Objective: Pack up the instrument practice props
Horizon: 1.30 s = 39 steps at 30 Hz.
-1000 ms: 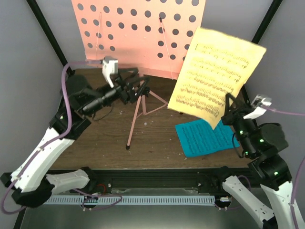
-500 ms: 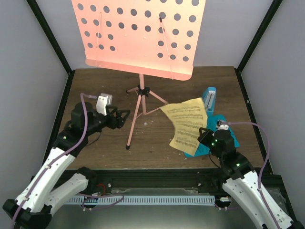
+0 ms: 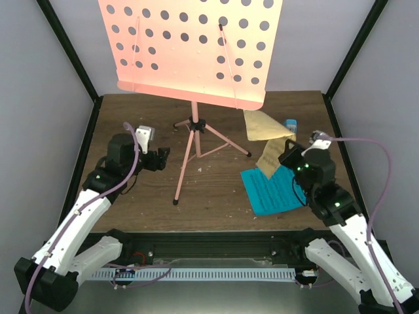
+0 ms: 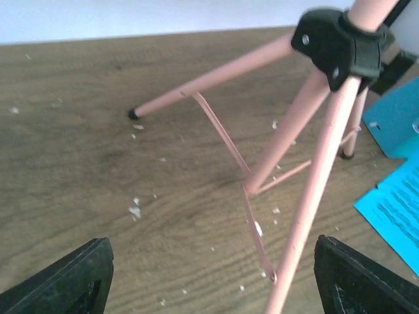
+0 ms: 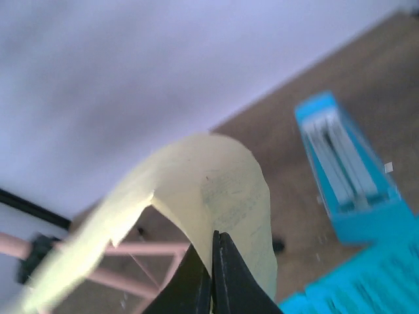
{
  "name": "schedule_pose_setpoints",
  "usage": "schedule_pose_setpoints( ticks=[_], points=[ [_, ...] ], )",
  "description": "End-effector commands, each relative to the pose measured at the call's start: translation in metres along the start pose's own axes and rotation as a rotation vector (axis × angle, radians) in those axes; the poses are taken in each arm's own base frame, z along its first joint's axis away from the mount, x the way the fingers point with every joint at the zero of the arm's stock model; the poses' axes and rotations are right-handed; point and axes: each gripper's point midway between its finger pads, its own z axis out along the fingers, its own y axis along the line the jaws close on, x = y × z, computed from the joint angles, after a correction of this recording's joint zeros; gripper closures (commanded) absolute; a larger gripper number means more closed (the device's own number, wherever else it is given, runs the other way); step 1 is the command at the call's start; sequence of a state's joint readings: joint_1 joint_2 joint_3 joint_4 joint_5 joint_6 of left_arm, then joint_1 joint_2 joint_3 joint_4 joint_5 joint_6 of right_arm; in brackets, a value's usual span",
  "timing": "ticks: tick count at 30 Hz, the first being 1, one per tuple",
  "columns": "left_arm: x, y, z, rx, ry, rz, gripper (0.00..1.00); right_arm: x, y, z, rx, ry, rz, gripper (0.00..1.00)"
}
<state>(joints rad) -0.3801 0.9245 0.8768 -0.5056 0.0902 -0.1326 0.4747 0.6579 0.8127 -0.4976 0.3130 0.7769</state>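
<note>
The salmon-pink music stand point(image 3: 190, 46) stands at the back, its tripod legs point(image 3: 191, 147) spread on the wooden table. My left gripper point(image 3: 163, 158) hovers well above the table just left of the tripod, open. In the left wrist view a pink leg point(image 4: 308, 196) runs between its wide-apart fingertips point(image 4: 72, 281). My right gripper point(image 3: 286, 155) is shut on a curled yellow music sheet point(image 3: 265, 127). In the right wrist view the jaws pinch the yellow sheet point(image 5: 222, 190). A blue music sheet point(image 3: 275, 193) lies flat below it. The blue metronome point(image 3: 290, 124) stands behind, seen also in the right wrist view point(image 5: 344, 176).
Black frame posts point(image 3: 72, 52) and grey walls close in the table on both sides. Small white flecks point(image 4: 134, 210) litter the wood near the tripod. The tripod's black hub point(image 4: 340, 42) sits just above and to the right of my left gripper.
My right gripper carried the yellow sheet down from high up, then back toward the metronome, and the sheet has curled. My left arm drew back from the stand's hub and sank.
</note>
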Motion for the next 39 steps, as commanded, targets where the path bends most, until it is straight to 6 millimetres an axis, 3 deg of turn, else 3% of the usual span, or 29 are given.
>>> schedule_pose_setpoints(
  ticks=[1, 3, 5, 10, 16, 19, 22, 27, 39],
  points=[
    [-0.015, 0.018, -0.003, -0.1, -0.099, 0.061, 0.15, -0.072, 0.011, -0.036, 0.019, -0.255, 0.003, 0.99],
    [-0.009, 0.021, 0.0, -0.114, -0.087, 0.06, 0.15, -0.061, -0.014, -0.033, 0.113, -0.25, 0.065, 0.99],
    [-0.006, 0.023, 0.001, -0.119, -0.084, 0.058, 0.15, -0.029, -0.044, -0.022, 0.196, -0.191, 0.106, 0.99],
    [-0.004, 0.021, 0.008, -0.103, -0.071, 0.053, 0.15, 0.05, -0.095, 0.001, 0.273, -0.04, 0.287, 0.99],
    [-0.005, 0.021, 0.003, -0.106, -0.091, 0.053, 0.14, 0.125, -0.123, 0.012, 0.254, 0.115, 0.543, 0.99],
    [-0.002, 0.023, 0.007, -0.116, -0.073, 0.057, 0.14, 0.15, -0.144, 0.013, 0.313, 0.136, 0.642, 0.99],
    [-0.001, 0.023, 0.009, -0.117, -0.064, 0.059, 0.14, 0.158, -0.151, 0.016, 0.331, 0.128, 0.708, 0.99],
    [-0.001, 0.024, 0.008, -0.118, -0.067, 0.059, 0.14, 0.149, -0.153, 0.015, 0.375, 0.09, 0.752, 0.99],
    [-0.004, 0.023, -0.001, -0.116, -0.097, 0.053, 0.14, 0.127, -0.185, -0.03, 0.558, -0.095, 0.966, 0.99]
  ],
)
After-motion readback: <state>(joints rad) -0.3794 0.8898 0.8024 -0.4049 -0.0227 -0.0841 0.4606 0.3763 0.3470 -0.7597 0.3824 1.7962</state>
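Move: The right hand holds the yellow sheet; the blue sheet it is bound for lies about 28 cm below, 6 cm back and 5 cm to the right. The metronome's middle is some 9 cm ahead, 4 cm right and 18 cm down; the music stand's nearest foot is about 7 cm ahead, 9 cm left, at table level. From the left hand the blue sheet lies roughly 42 cm right, 6 cm back and 24 cm down. The right hand, still pinching the yellow sheet, rises 6 cm, then sinks about 28 towards the blue sheet. ##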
